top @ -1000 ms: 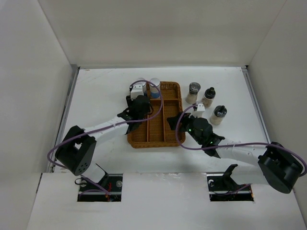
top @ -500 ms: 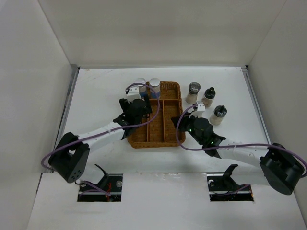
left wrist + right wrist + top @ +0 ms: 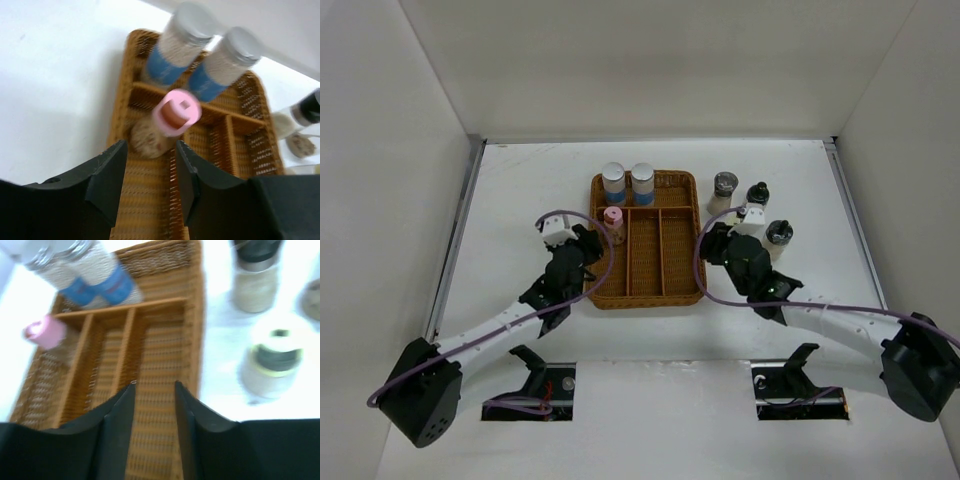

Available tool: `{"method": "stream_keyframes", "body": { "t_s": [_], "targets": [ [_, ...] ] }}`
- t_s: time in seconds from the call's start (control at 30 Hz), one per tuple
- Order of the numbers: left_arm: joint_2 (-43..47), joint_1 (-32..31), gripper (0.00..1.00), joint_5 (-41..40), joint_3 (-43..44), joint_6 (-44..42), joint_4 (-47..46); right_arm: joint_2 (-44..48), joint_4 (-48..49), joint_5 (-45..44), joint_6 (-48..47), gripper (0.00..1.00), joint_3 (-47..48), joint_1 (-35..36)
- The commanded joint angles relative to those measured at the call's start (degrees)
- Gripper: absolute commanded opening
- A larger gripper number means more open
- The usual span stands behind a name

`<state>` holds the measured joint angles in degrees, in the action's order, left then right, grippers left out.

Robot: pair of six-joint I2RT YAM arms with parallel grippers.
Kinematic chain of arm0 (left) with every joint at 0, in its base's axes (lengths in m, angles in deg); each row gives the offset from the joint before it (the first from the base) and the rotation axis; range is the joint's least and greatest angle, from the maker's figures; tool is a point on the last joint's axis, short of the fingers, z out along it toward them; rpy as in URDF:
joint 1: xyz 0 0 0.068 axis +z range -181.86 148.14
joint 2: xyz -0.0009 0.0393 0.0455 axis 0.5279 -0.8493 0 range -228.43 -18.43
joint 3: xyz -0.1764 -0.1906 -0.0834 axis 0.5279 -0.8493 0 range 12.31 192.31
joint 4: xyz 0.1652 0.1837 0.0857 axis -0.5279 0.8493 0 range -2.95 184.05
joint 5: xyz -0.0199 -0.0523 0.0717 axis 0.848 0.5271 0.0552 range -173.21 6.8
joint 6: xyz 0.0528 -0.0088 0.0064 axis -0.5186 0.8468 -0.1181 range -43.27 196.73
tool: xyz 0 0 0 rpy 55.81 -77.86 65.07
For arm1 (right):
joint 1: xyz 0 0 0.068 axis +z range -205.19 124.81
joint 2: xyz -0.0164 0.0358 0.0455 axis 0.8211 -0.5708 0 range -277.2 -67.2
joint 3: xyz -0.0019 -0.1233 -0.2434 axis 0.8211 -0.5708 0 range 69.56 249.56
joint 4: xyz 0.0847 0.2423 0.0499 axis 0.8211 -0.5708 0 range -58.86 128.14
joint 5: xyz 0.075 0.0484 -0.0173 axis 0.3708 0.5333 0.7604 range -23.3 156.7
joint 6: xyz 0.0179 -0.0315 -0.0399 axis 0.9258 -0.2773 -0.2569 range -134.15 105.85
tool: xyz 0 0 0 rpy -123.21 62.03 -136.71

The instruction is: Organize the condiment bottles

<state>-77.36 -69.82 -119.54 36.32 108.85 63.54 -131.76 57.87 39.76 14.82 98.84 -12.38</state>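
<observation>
Two blue-labelled, silver-capped condiment bottles (image 3: pixel 613 180) (image 3: pixel 642 180) stand in the back compartment of the wicker tray (image 3: pixel 692 240). A pink-capped bottle (image 3: pixel 613 218) (image 3: pixel 175 112) stands at the far end of the tray's left lane. Four more bottles (image 3: pixel 724 190) (image 3: pixel 756 195) (image 3: pixel 778 235) stand on the table right of the tray. My left gripper (image 3: pixel 590 240) (image 3: pixel 150 150) hovers at the tray's left side, just short of the pink-capped bottle, jaws apart and empty. By the tray's right rim, my right gripper (image 3: pixel 712 240) (image 3: pixel 154 386) is also open and empty.
In the right wrist view a yellow-green-capped bottle (image 3: pixel 272 365) and a black-capped bottle (image 3: pixel 255 275) stand close beside the tray's right rim (image 3: pixel 196 330). White walls enclose the table on three sides.
My left arm has drawn back from the tray's back left corner toward the near left, and the pink-capped bottle now stands free in the left lane. My right gripper has shifted slightly right.
</observation>
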Motion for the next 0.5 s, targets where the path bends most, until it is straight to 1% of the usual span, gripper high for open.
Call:
{"method": "stream_keyframes", "body": {
  "t_s": [0.0, 0.1, 0.2, 0.27, 0.37, 0.47],
  "targets": [
    [4.08, 3.27, 0.40, 0.21, -5.45, 7.59, -4.17, 1.01, -7.05, -8.03, -3.04, 0.50, 5.08, -1.89],
    [6.11, 6.70, 0.41, 0.65, -9.58, 11.29, -4.88, -0.22, -12.15, -10.50, -5.06, 0.61, 8.42, -3.47],
    [7.78, 10.83, 0.42, 1.44, -12.40, 13.23, -5.76, -1.88, -15.58, -12.34, -7.61, 0.71, 11.14, -5.58],
    [8.92, 12.68, 0.43, 3.02, -13.89, 15.07, -5.94, -3.03, -17.08, -13.57, -8.40, 0.77, 12.46, -7.33],
    [7.88, 13.74, 0.44, 3.64, -15.74, 17.36, -7.51, -4.79, -18.32, -13.58, -8.85, 0.81, 13.87, -9.80],
    [5.86, 14.71, 0.45, 5.83, -15.57, 17.89, -8.13, -7.94, -18.58, -12.35, -9.11, 0.82, 15.37, -11.65]
  ]
}}
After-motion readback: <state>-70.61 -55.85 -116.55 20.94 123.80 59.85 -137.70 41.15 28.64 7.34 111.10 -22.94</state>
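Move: The bottle with the black nozzle top stands about 10 cm ahead of the right hand and 12 cm to its right, its middle some 4 cm lower. Around it, measured from the same hand, are the grey-lidded bottle, 12 cm ahead and 5 cm right; the pale-lidded jar, 3 cm ahead and 6 cm right; and the black-capped jar, 2 cm ahead and 16 cm right. From the left hand the nozzle-topped bottle is roughly 11 cm ahead and 37 cm right, the pink-capped bottle 6 cm ahead and 5 cm right. The empty right hand swings off the tray's right edge, about 9 cm right and 5 cm forward towards the nozzle-topped bottle, rising slightly then dipping back while its fingers spread wide, the wrist turning some 20 degrees clockwise and its left side tipping down. The empty left hand, still part-open, draws away from the pink-capped bottle, about 8 cm left and 6 or 7 cm down beside the tray, its left side dipping too. ##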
